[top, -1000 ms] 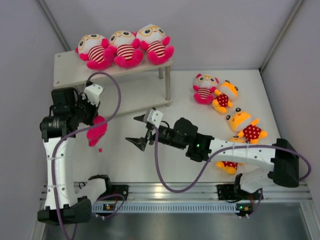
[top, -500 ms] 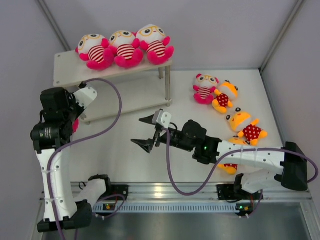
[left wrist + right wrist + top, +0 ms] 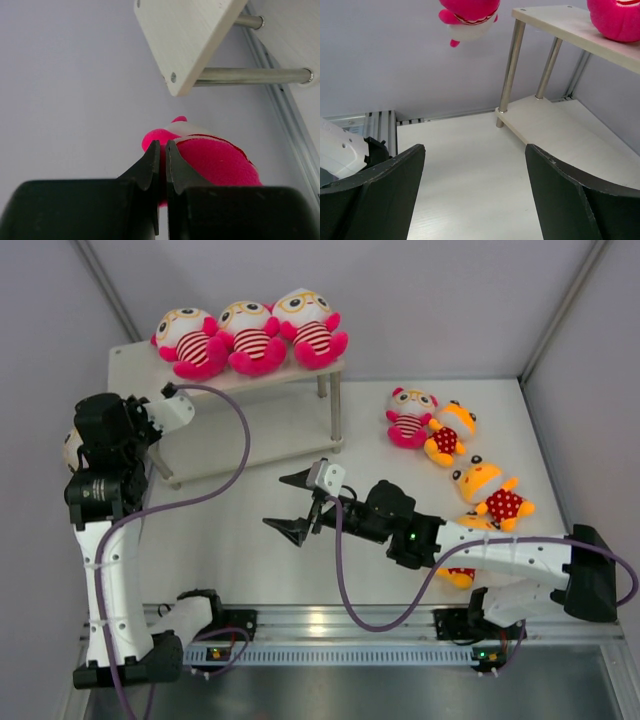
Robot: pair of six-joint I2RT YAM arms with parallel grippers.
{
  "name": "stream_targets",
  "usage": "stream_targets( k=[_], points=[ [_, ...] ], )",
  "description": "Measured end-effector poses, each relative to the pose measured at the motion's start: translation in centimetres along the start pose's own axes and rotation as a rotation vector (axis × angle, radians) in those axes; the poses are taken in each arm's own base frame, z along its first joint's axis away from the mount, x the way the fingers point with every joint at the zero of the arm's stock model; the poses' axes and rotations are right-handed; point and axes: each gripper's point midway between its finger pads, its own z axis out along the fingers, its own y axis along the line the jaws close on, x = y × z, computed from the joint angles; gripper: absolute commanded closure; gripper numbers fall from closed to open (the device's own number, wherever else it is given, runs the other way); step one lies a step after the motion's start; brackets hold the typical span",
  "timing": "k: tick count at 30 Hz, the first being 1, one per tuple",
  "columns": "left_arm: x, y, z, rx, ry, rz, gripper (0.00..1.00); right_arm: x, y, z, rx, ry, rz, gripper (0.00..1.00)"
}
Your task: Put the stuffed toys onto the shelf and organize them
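Note:
Three striped stuffed toys (image 3: 250,335) sit in a row on the top board of the shelf (image 3: 130,380). My left gripper (image 3: 160,145) is shut on a hot-pink limb of another striped stuffed toy (image 3: 215,160), which hangs in the air off the shelf's left end (image 3: 190,35). From above, only a bit of its pale head (image 3: 70,450) shows beside the left arm (image 3: 105,440). My right gripper (image 3: 300,505) stands open over the table, in front of the shelf, with nothing between its fingers. In the right wrist view the hanging toy (image 3: 470,15) is above the right gripper (image 3: 475,147).
On the table at the right lie one striped toy (image 3: 408,415) and two orange toys (image 3: 447,435) (image 3: 490,490). A third orange one (image 3: 455,570) is partly under the right arm. The shelf's lower board (image 3: 270,440) holds nothing. Walls close in on the left and right.
The left arm has lifted the held toy higher and swung it left, to the shelf's left end. The right gripper has drifted slightly right, still open.

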Motion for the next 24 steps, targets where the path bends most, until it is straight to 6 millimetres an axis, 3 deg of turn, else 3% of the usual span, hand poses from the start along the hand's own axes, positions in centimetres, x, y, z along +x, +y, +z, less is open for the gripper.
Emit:
stream_targets(
  k=[8,18,21,24],
  points=[
    [-2.5,3.3,1.8,-0.109,-0.074,0.064,1.0,0.9,0.1,0.3,-0.004,0.031,0.001,0.18],
    [-7.1,8.6,3.2,-0.311,-0.21,0.261,1.0,1.6,0.4,2.6,-0.022,0.08,0.018,0.18],
    [-8.8,9.2,2.8,-0.346,-0.286,0.32,1.0,1.5,0.4,2.8,-0.023,0.084,0.023,0.18],
    [-10.1,8.5,3.2,-0.349,-0.351,0.403,1.0,1.5,0.4,3.3,-0.025,0.087,0.026,0.18]
  ],
)
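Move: The left hand already holds a striped toy; the free left end of the shelf's top board lies about 9 cm ahead of it, 7 cm to its right and 8 cm below. The nearest placed toy sits about 13 cm ahead and 16 cm right, a couple of cm below, with the middle placed toy 9 cm farther right. From the empty right hand, the free end is some 21 cm ahead and 20 cm left, about level. The left arm keeps its shut fingers on the striped toy and carries it up about 10 cm and forward some 9 cm, bending right by about 4 cm near the end, so that the hand comes up in front of the shelf top's free left end while the wrist tips its fingers upward, rolls its left side up by about 25 degrees and turns clockwise. The right hand, empty and wide open, shifts left some 3 cm in front of the shelf and dips slightly. ##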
